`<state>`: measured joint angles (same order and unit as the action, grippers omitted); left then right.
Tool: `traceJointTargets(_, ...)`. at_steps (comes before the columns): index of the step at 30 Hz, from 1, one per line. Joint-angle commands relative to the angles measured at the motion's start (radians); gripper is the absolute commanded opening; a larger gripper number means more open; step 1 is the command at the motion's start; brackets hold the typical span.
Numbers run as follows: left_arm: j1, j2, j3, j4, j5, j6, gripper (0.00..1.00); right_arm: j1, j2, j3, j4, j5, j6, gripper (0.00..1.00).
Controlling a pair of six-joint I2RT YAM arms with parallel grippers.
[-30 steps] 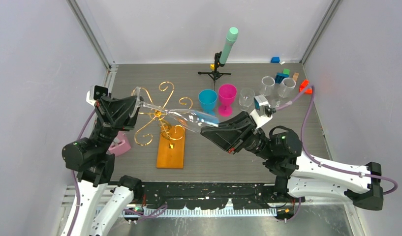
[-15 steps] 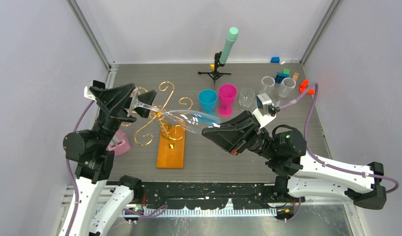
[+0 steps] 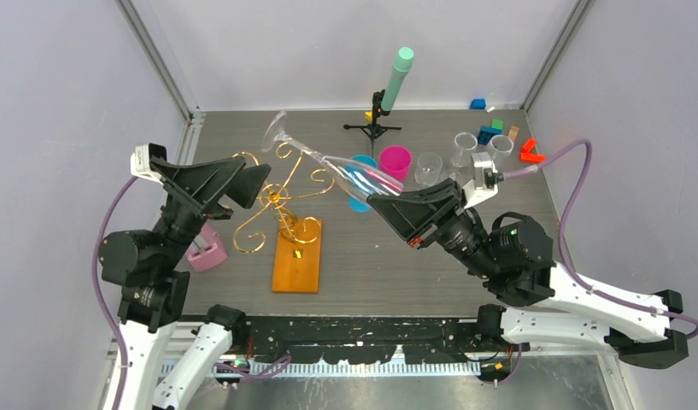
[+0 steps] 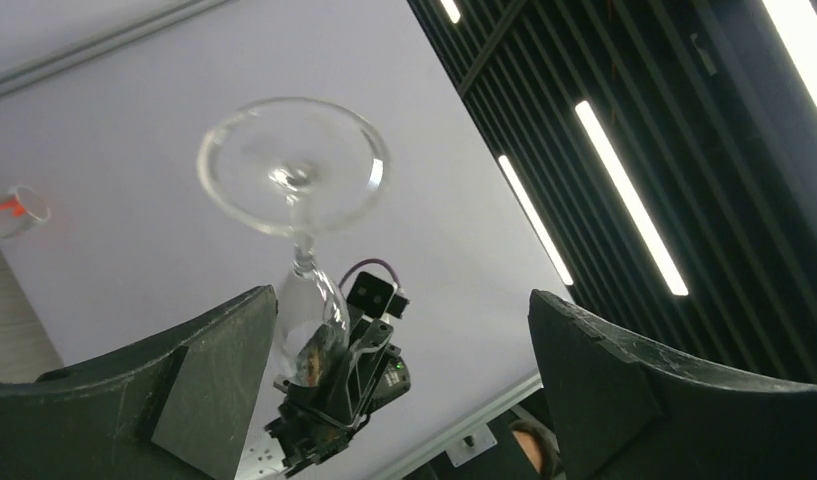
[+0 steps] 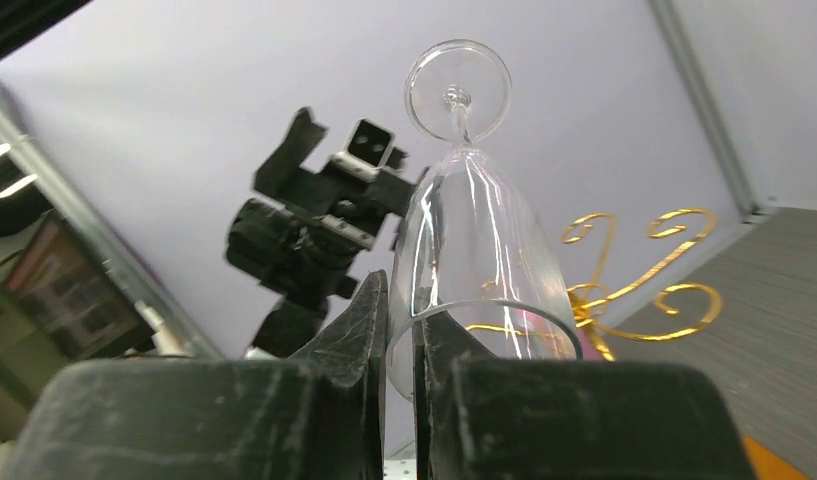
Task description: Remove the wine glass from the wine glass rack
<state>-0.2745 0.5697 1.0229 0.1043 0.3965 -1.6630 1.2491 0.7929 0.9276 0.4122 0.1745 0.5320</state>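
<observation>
The clear wine glass (image 3: 345,173) hangs in the air on its side, its foot (image 3: 277,133) pointing back-left, clear of the wine glass rack (image 3: 281,203). My right gripper (image 3: 378,203) is shut on the glass's rim. In the right wrist view the rim wall sits pinched between the fingers (image 5: 369,320), and the bowl (image 5: 474,240) rises beyond them. My left gripper (image 3: 253,175) stands open beside the rack's gold curls, holding nothing. The left wrist view shows the glass (image 4: 292,165) apart from the open left gripper (image 4: 402,300). The rack's orange base (image 3: 296,258) rests on the table.
A blue cup (image 3: 359,201), a pink goblet (image 3: 395,161) and three clear glasses (image 3: 428,167) stand behind the right gripper. A black tripod with a mint cylinder (image 3: 396,77) is at the back. Coloured blocks (image 3: 490,133) lie back right, and a pink object (image 3: 208,253) sits near the left arm.
The left gripper let go of the glass's foot and opened wide. The right gripper kept its hold on the rim and swung the glass's foot back.
</observation>
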Motion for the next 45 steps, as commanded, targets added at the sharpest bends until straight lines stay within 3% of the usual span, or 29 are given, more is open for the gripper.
traceJointTargets(1, 0.003, 0.004, 0.070, -0.098, 0.042, 0.209, 1.00, 0.006, -0.028, 0.102, -0.170, 0.234, -0.053, 0.00)
traceJointTargets(6, 0.004, 0.045, 0.204, -0.317, 0.055, 0.503, 1.00, 0.006, -0.007, 0.207, -0.484, 0.488, -0.054, 0.00)
traceJointTargets(11, 0.003, 0.075, 0.361, -0.638, -0.120, 0.812, 1.00, 0.006, 0.034, 0.313, -0.824, 0.680, -0.022, 0.00)
traceJointTargets(16, 0.003, 0.082, 0.418, -0.786, -0.301, 0.996, 1.00, 0.006, 0.090, 0.444, -1.085, 0.690, 0.007, 0.00)
traceJointTargets(21, 0.003, 0.108, 0.462, -0.882, -0.434, 1.124, 1.00, 0.006, 0.184, 0.570, -1.346, 0.571, 0.030, 0.00)
traceJointTargets(32, 0.003, 0.094, 0.417, -0.847, -0.546, 1.253, 1.00, -0.043, 0.393, 0.674, -1.541, 0.315, -0.011, 0.00)
traceJointTargets(36, 0.003, 0.110, 0.396, -0.826, -0.509, 1.286, 1.00, -0.182, 0.465, 0.657, -1.574, 0.262, -0.047, 0.00)
traceJointTargets(39, 0.003, 0.128, 0.411, -0.841, -0.478, 1.331, 1.00, -0.355, 0.491, 0.604, -1.562, 0.179, -0.090, 0.00)
traceJointTargets(45, 0.003, 0.132, 0.392, -0.845, -0.467, 1.370, 1.00, -0.600, 0.559, 0.569, -1.578, 0.159, -0.127, 0.00)
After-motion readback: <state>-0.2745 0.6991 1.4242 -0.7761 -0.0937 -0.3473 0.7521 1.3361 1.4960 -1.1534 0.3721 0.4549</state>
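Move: My right hand holds the wine glass by its bowl rim, foot pointing up and left. I'm taking it to the open table about 28 cm ahead, 14 cm to the right and 47 cm below. The pink goblet is some 35 cm ahead and 7 cm right, the nearest clear glass 36 ahead and 17 right, both about 41 below. From my left hand, that spot is about 25 cm ahead, 37 right and 51 below. With my right fingers still shut on the rim, I swing the glass forward and right, away from the rack. Then I sink nearly straight before going forward and right again, about 25 cm down in all, rolling the wrist over until the fingers slant down and forward. My empty left hand, still open, swings left, down and forward, some 15 cm, its fingers turning to point level ahead. ##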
